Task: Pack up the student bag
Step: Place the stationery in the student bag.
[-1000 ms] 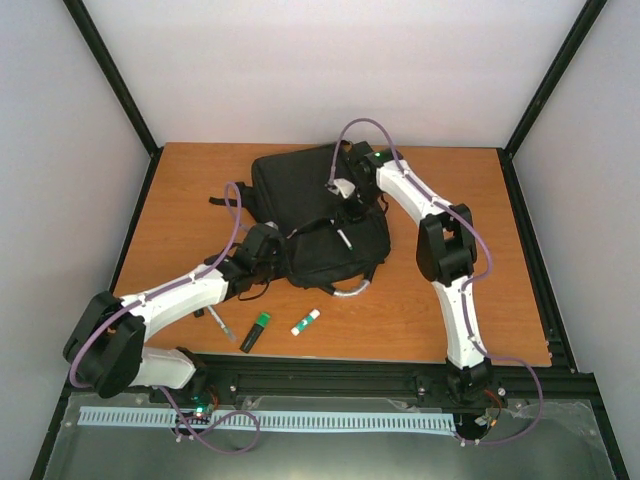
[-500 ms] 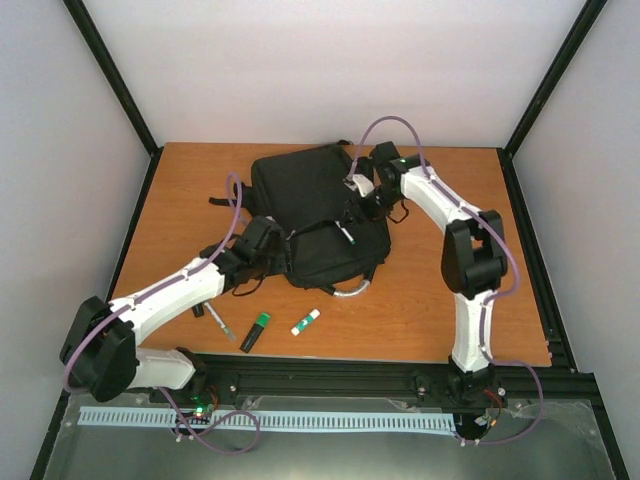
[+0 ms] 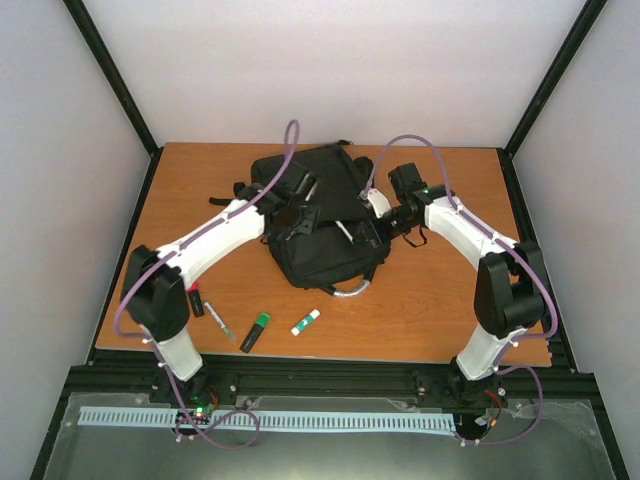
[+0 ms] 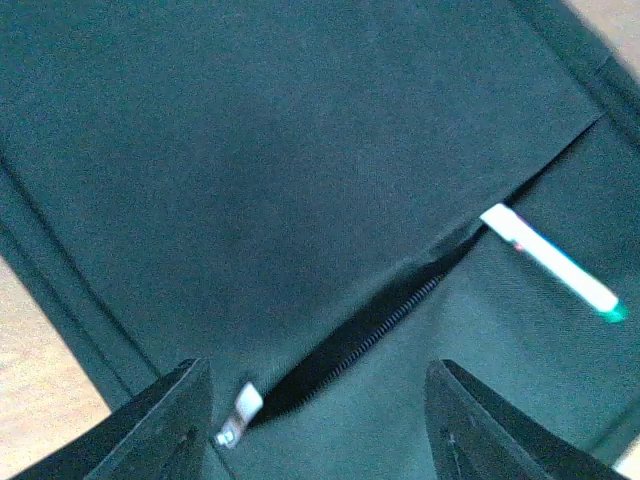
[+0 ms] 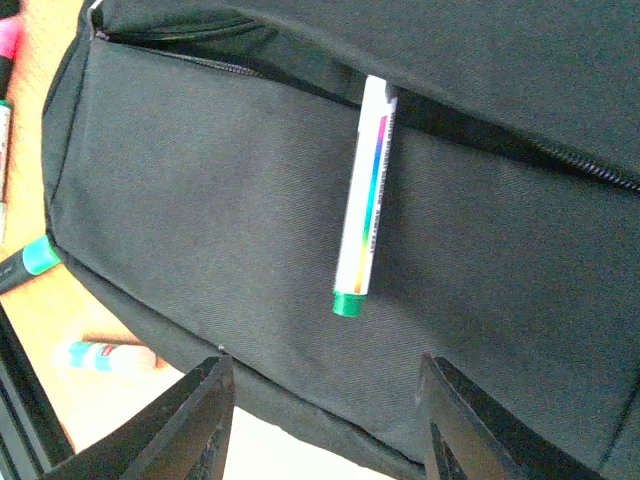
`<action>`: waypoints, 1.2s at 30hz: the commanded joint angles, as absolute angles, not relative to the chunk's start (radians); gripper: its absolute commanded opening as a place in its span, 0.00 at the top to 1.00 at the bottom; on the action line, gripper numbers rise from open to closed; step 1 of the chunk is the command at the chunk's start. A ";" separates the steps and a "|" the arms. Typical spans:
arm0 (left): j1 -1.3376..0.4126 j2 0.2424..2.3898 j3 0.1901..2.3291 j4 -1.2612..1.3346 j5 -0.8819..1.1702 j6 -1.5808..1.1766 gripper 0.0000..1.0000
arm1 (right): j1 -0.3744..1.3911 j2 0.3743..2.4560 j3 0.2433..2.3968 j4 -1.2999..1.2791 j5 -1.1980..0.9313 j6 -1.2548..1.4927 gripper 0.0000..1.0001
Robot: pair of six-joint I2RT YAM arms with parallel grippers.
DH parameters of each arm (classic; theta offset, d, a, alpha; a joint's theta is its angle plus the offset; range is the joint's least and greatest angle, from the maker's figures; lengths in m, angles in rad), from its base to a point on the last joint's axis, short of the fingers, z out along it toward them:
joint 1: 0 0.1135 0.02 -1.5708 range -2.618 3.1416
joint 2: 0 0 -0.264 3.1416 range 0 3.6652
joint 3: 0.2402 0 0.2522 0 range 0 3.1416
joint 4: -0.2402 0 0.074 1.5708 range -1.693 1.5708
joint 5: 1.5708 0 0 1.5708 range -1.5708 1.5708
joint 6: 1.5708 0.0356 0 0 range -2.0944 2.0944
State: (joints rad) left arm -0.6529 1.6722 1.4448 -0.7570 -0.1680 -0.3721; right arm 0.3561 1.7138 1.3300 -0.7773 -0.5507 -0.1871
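The student bag [image 3: 312,205], a black backpack, lies flat in the middle of the table, its grey handle loop [image 3: 350,288] towards the near edge. A white marker with a green cap [image 5: 365,200] sticks halfway out of the open front-pocket zip [image 4: 385,325], cap end outside. My left gripper [image 4: 320,432] hovers open over the bag's fabric, just beside the zip pull [image 4: 238,415], holding nothing. My right gripper [image 5: 325,412] is open too, above the bag's lower edge and just short of the marker's cap, apart from it.
On the wooden table near the front edge lie a green highlighter [image 3: 257,331], a white and green glue stick [image 3: 306,321], a thin pen [image 3: 222,327] and a small black item [image 3: 195,303]. Black frame rails border the table.
Both grippers went from shut to open. The left arm swung from the bag's near-left edge up over the bag. The right gripper drew back from the marker, which stays in the pocket.
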 commanded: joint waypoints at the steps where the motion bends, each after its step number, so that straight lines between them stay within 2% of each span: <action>1: -0.658 1.791 1.590 -0.878 -0.204 -0.128 0.42 | 0.336 1.680 1.312 -0.675 -0.574 -0.210 0.50; 10: -0.659 1.918 1.703 -0.880 -0.201 0.018 0.43 | 0.334 1.711 1.288 -0.636 -0.566 -0.203 0.54; 18: -0.663 1.952 1.696 -0.816 -0.138 0.043 0.45 | 0.334 1.755 1.279 -0.626 -0.616 -0.189 0.56; 20: -0.667 1.970 1.705 -0.815 -0.139 0.046 0.50 | 0.334 1.766 1.280 -0.627 -0.624 -0.187 0.56; 25: -0.670 2.015 1.726 -0.805 -0.164 0.034 0.79 | 0.336 1.807 1.282 -0.631 -0.644 -0.188 0.56; 29: -0.673 1.985 1.694 -0.749 -0.172 0.012 0.96 | 0.341 1.855 1.303 -0.634 -0.620 -0.176 0.58; 30: -0.675 1.974 1.682 -0.734 -0.174 0.006 0.99 | 0.343 1.875 1.313 -0.641 -0.625 -0.175 0.60; 34: -0.675 1.922 1.636 -0.683 -0.164 -0.007 0.99 | 0.351 1.911 1.340 -0.646 -0.643 -0.163 0.74; 36: -0.676 1.892 1.607 -0.655 -0.144 -0.009 0.99 | 0.351 1.918 1.356 -0.640 -0.647 -0.149 0.84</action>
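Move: The edge of the bag's flap to be gripped lies about 4 cm ahead of the left hand, 4 cm to its right and 6 cm below. The white pen sticking out of the bag's mouth is some 10 cm right of that hand, level with it and 8 cm below. From the right hand, the pen's middle is about 4 cm ahead, 5 cm left and 8 cm down; the bag handle lies 13 cm back, 6 cm left and 11 cm below. Left hand sinks 6 cm forward-right and pinches the flap edge; right drops 6 cm around the pen, fingers half closing. ##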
